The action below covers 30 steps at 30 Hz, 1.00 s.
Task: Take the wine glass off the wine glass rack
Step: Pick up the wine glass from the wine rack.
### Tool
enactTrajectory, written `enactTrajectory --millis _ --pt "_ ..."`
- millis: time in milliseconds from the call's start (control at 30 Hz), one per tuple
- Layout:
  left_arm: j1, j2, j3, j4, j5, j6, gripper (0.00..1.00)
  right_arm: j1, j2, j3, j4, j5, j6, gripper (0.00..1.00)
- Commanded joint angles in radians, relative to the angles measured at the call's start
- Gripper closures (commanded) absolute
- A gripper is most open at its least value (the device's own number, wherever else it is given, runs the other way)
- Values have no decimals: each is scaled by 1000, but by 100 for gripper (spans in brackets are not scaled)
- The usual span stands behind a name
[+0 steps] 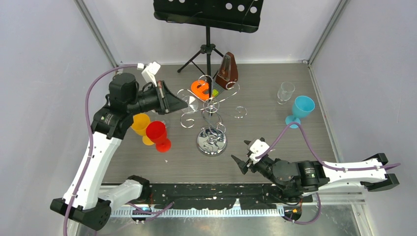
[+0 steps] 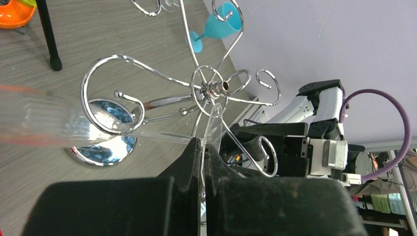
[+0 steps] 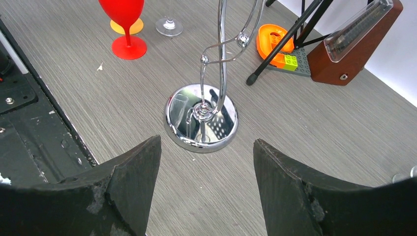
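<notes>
The chrome wine glass rack (image 1: 211, 105) stands mid-table on its round mirror base (image 1: 212, 141); the base (image 3: 173, 129) also shows in the right wrist view. A clear wine glass (image 2: 162, 135) hangs upside down at the rack, its stem running past a curled arm (image 2: 105, 61) and its bowl blurred at the left. My left gripper (image 1: 180, 103) is at the rack's left side, shut on the glass's thin foot (image 2: 215, 123), which sits edge-on between the jaws. My right gripper (image 1: 242, 155) hovers in front of the rack's base, open and holding nothing (image 3: 206, 141).
Red (image 1: 158, 135) and yellow (image 1: 140, 123) goblets stand under my left arm. A blue goblet (image 1: 301, 109) and a clear glass (image 1: 285, 92) stand at the right. A metronome (image 1: 227, 71), an orange toy (image 1: 200, 89) and a black music stand (image 1: 208, 49) sit behind the rack.
</notes>
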Motion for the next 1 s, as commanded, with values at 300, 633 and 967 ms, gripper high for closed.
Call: enactTrajectory --millis 300,633,967 --pt "-1 -164 39 -126 -204 114 100 4 19 110 13 4 29 24" --pt "-2 -246 40 -253 -165 177 100 3 66 221 -99 6 114 23" --pt "-116 -347 -14 -365 -138 243 100 3 109 353 -259 -19 272 23"
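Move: The left hand already pinches the clear wine glass at its foot end, at about rack-top height. The glass hangs bowl down, its middle some 8 cm below the pads. The rack's post stands level with this hand and about 7 cm to its right. The red glass is roughly 11 cm left, 1 cm back and 28 cm below; the yellow glass is 17 cm left, 1 cm ahead, equally low. From the right hand the held glass is about 11 cm ahead, 16 cm left and 8 cm higher. Keeping its pinch on the wine glass, the left hand carries it away from the rack, first back and left, then almost straight back, about 10 cm in all with a slight rise and dip. It rolls some 10–15 degrees, swinging the bowl forward and left. The open, empty right hand rises about 6.5 cm and tips slightly downward. ##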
